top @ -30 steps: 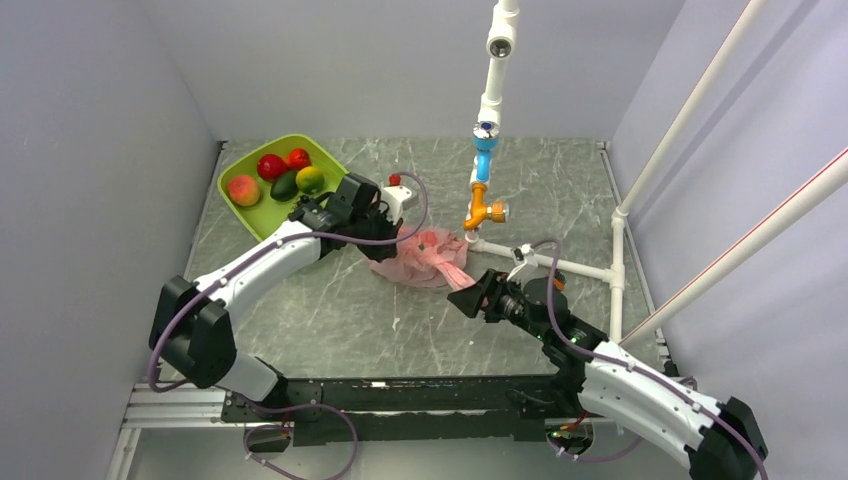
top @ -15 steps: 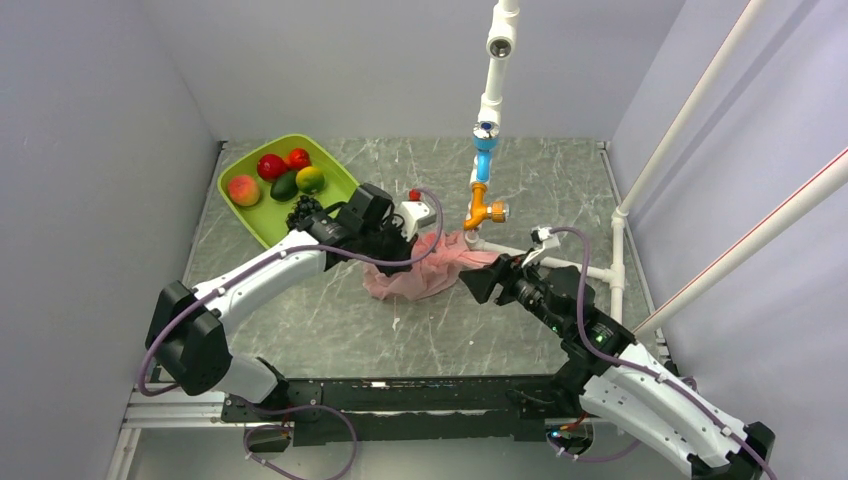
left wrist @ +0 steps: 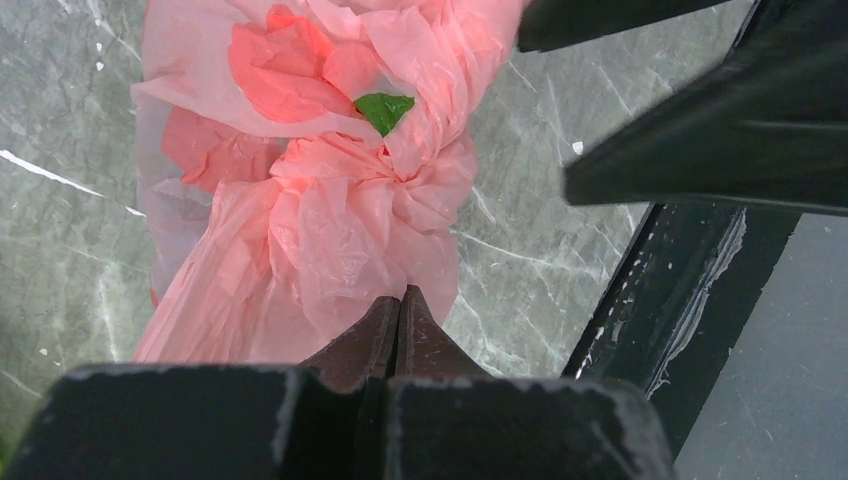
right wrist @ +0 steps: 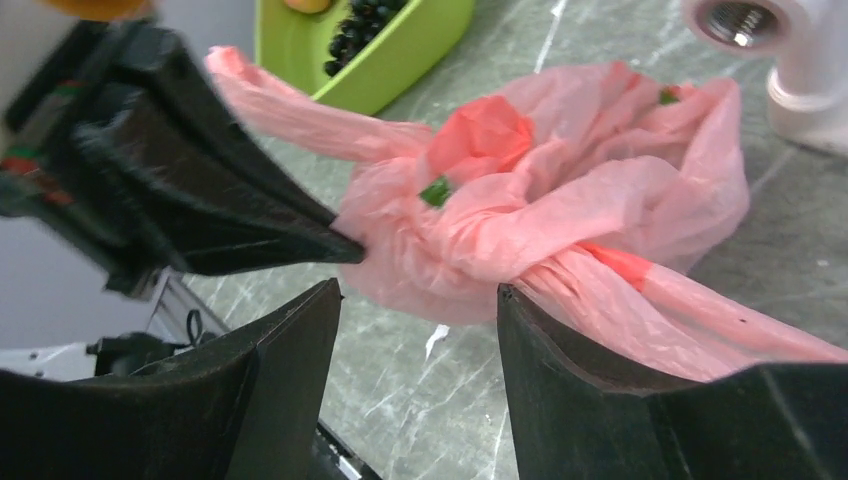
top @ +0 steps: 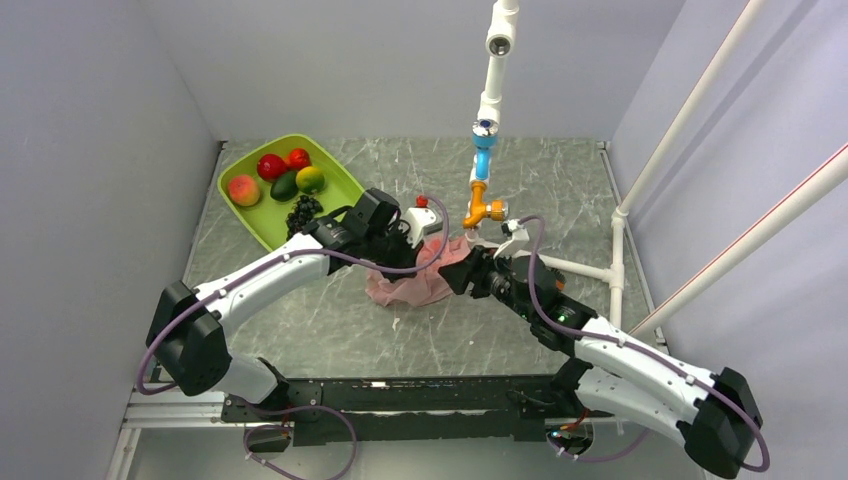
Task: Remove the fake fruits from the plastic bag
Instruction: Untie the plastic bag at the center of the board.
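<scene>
The pink plastic bag (top: pixel 418 283) lies bunched on the table, twisted shut, with red and green print showing. No fake fruits show; whatever is in it is hidden. My left gripper (top: pixel 398 258) is at the bag's left top, shut, its tips (left wrist: pixel 400 298) pinching a fold of the bag (left wrist: pixel 340 200). My right gripper (top: pixel 455 275) is open at the bag's right side. In the right wrist view its jaws (right wrist: pixel 420 292) stand wide apart just in front of the bag (right wrist: pixel 560 200), holding nothing. The left gripper (right wrist: pixel 345 252) shows there pinching the bag.
A green tray (top: pixel 250 215) at the back left holds a peach, red fruits, an avocado, a lime and a dark grape bunch (top: pixel 303 211). A white pipe stand with blue and orange fittings (top: pixel 483 205) rises right behind the bag; its base pipe (top: pixel 580 268) runs right.
My left gripper has moved right and nearer with the bag, uncovering the dark grapes in the tray. My right gripper has moved forward and left to the bag's right side.
</scene>
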Controlling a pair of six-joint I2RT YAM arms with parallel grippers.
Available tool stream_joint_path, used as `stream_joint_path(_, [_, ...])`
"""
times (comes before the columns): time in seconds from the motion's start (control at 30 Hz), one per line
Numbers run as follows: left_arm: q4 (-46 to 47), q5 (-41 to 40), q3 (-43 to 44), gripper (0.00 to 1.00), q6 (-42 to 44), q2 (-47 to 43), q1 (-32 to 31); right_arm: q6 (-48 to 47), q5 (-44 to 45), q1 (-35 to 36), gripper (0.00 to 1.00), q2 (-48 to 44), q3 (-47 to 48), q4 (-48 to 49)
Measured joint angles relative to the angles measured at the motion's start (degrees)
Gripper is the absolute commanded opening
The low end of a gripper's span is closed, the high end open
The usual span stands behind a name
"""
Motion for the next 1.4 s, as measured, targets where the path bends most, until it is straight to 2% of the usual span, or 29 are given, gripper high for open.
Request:
stream_joint_path(0.3, [0.0, 0.2, 0.0, 0.00, 0.0, 0.2, -0.4, 7.6, 9.5, 1.0, 0.61, 7.1, 0.0, 0.2])
stream_joint_path(0.5, [0.0, 1.6, 0.2, 0.00, 0.0, 2.4, -0.5, 12.3, 11.0, 1.9, 0.58, 8.2, -1.2, 6.1])
stream_joint_path(0.63, [-0.1, 2.1, 0.2, 0.00, 0.0, 3.1, -0.8, 15.3, 12.0, 2.6, 0.45, 8.4, -3.7, 9.4])
stream_joint_path(0.83, [0.0, 2.5, 0.2, 0.00, 0.0, 3.1, -1.1, 18.6, 12.7, 2.7, 0.35, 10.3, -4.7, 10.8])
stream_joint_path(1.0, [0.0, 2.6, 0.2, 0.00, 0.0, 3.1, -1.1, 20.1, 13.8, 2.7, 0.30, 10.4, -4.8, 11.6])
stream_joint_path(1.27, [0.4, 2.0, 0.2, 0.00, 0.0, 3.1, -1.1, 24.3, 17.9, 2.8, 0.01, 8.0, -6.9, 11.4])
stream_joint_path(1.4, [0.5, -1.0, 0.3, 0.00, -0.2, 2.9, -1.2, 26.6, 19.5, 2.9, 0.00, 5.4, -7.4, 8.6])
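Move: The pink bag's knot is some 4 cm ahead of the right hand, straight in line, and about 4 cm below its open fingers. The left fingertips, already shut on the bag's plastic, are roughly 6 cm to that hand's left and 2 cm ahead; the white pipe corner is about 8 cm ahead, 5 cm right. From the left hand the knot lies about 6 cm to its right, 2 cm ahead and 1 cm lower. The right fingers close fully on the gathered plastic beside the knot, after dropping about 4 cm and going some 3 cm forward to it; as they shut, the hand eases about 2 cm right while its wrist turns clockwise some 20 degrees, tipping down and rolling too. The left hand keeps its pinch on the bag and sinks about 1.5 cm. ##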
